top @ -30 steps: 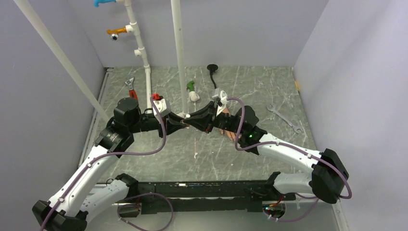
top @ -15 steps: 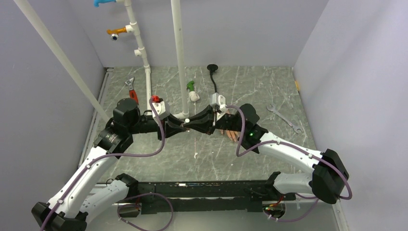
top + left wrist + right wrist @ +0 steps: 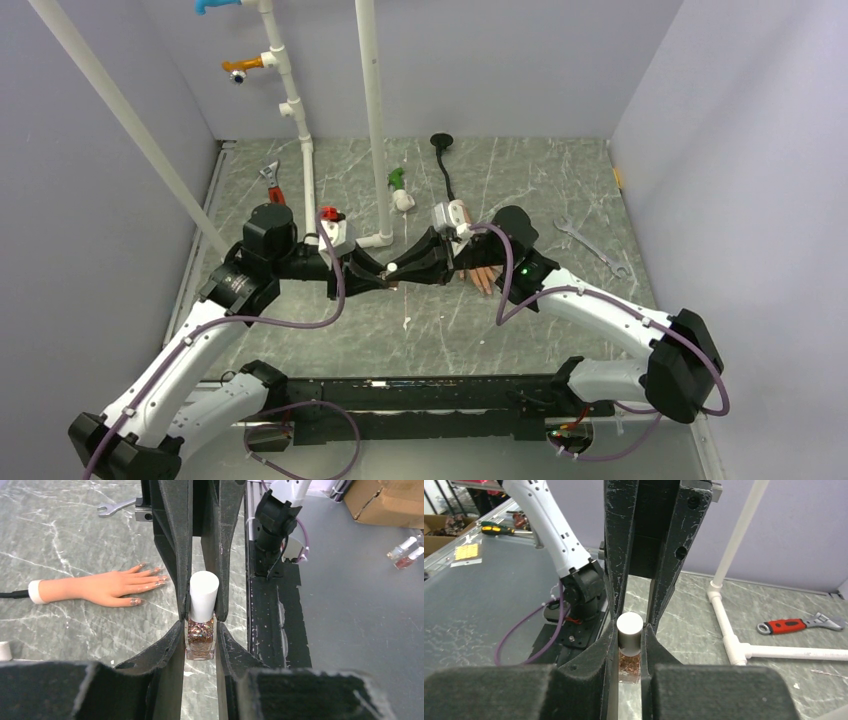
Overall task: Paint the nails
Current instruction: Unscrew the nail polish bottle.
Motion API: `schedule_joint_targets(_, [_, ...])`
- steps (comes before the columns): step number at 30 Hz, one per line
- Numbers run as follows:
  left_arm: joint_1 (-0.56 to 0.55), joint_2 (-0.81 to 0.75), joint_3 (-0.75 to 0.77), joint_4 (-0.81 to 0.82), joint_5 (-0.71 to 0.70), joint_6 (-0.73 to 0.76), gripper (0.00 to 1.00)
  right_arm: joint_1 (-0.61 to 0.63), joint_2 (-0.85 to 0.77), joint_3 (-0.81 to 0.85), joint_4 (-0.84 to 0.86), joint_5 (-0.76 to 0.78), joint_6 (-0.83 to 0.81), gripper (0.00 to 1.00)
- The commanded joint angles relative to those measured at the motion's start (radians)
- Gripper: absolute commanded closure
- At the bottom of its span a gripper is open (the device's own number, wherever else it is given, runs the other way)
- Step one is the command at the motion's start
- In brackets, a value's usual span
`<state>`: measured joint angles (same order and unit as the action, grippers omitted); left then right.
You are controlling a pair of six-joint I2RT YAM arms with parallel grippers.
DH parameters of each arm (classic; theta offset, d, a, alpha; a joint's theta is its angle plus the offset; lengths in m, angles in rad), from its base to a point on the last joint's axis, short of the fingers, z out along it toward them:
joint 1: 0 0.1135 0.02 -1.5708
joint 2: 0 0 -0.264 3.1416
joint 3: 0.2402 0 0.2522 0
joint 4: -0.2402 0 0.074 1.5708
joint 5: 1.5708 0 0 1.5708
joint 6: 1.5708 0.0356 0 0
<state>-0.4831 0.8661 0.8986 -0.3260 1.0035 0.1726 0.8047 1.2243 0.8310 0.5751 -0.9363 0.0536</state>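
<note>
A small clear polish bottle point(image 3: 200, 641) of coppery glitter hangs between both grippers above the table. My left gripper point(image 3: 200, 630) is shut on its glass body. My right gripper point(image 3: 630, 632) is shut on its white cap point(image 3: 630, 628). From above, the two grippers meet tip to tip at the cap point(image 3: 393, 267). The peach mannequin hand point(image 3: 100, 587) lies flat beyond the bottle. Its nails point(image 3: 161, 582) show glitter and point toward the bottle. In the top view my right arm covers part of the hand point(image 3: 482, 279).
White pipes point(image 3: 372, 120) stand behind the grippers, with a pipe foot on the table point(image 3: 729, 630). A red-handled wrench point(image 3: 272, 185) lies back left and a silver spanner point(image 3: 590, 245) to the right. A green-and-white object point(image 3: 400, 190) lies at the back.
Both grippers, joined on the bottle, have come toward the near side and lower. The right wrist has moved off the mannequin hand, so more of its fingers show.
</note>
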Motion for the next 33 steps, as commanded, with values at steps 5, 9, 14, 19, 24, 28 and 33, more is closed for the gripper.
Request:
schedule_joint_targets(5, [0.001, 0.036, 0.043, 0.059, 0.111, 0.024, 1.00, 0.006, 0.023, 0.053, -0.064, -0.200, -0.044, 1.00])
schedule_joint_targets(9, [-0.008, 0.050, 0.044, 0.053, 0.116, 0.025, 1.00, 0.001, 0.035, 0.073, -0.111, -0.242, -0.112, 1.00])
schedule_joint_targets(14, [-0.015, 0.062, 0.047, 0.045, 0.111, 0.029, 1.00, -0.021, 0.056, 0.095, -0.109, -0.276, -0.121, 1.00])
schedule_joint_targets(19, [-0.018, 0.065, 0.049, 0.040, 0.087, 0.031, 1.00, -0.028, 0.072, 0.125, -0.144, -0.249, -0.099, 0.51])
schedule_joint_targets(24, [-0.017, 0.065, 0.051, 0.039, 0.071, 0.031, 1.00, -0.034, 0.045, 0.093, -0.137, -0.185, -0.092, 0.29])
schedule_joint_targets(28, [-0.018, 0.059, 0.049, 0.041, 0.022, 0.025, 1.00, -0.036, 0.014, 0.045, -0.091, -0.075, -0.062, 0.21])
schedule_joint_targets(33, [-0.018, 0.039, 0.037, 0.068, -0.061, 0.001, 1.00, -0.036, -0.021, -0.019, 0.011, 0.125, 0.073, 0.21])
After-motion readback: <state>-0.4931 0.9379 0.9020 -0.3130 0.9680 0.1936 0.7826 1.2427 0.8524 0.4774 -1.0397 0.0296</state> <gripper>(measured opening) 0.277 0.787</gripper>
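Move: Between the right finger pads sits the white cap of the nail polish bottle, right at that hand's point; the glass body hangs about 3 cm below it. From the left hand, which grips the body, the cap is some 3 cm straight up. The rubber hand's middle is about 15 cm ahead and 16 cm to the right of the right hand; the pipe corner is roughly 19 cm ahead and 4 cm left, both some 28 cm lower. Twisting against each other, the right hand turns the pinched cap counter-clockwise by roughly 10 degrees while the left turns the body some 5 degrees clockwise, both easing back and down about 1 cm. Then the right fingers spread wide off the cap, and the left, keeping its grip, swings back and carries the bottle forward some 2.5 cm; the right eases forward slightly, turning partly back. ##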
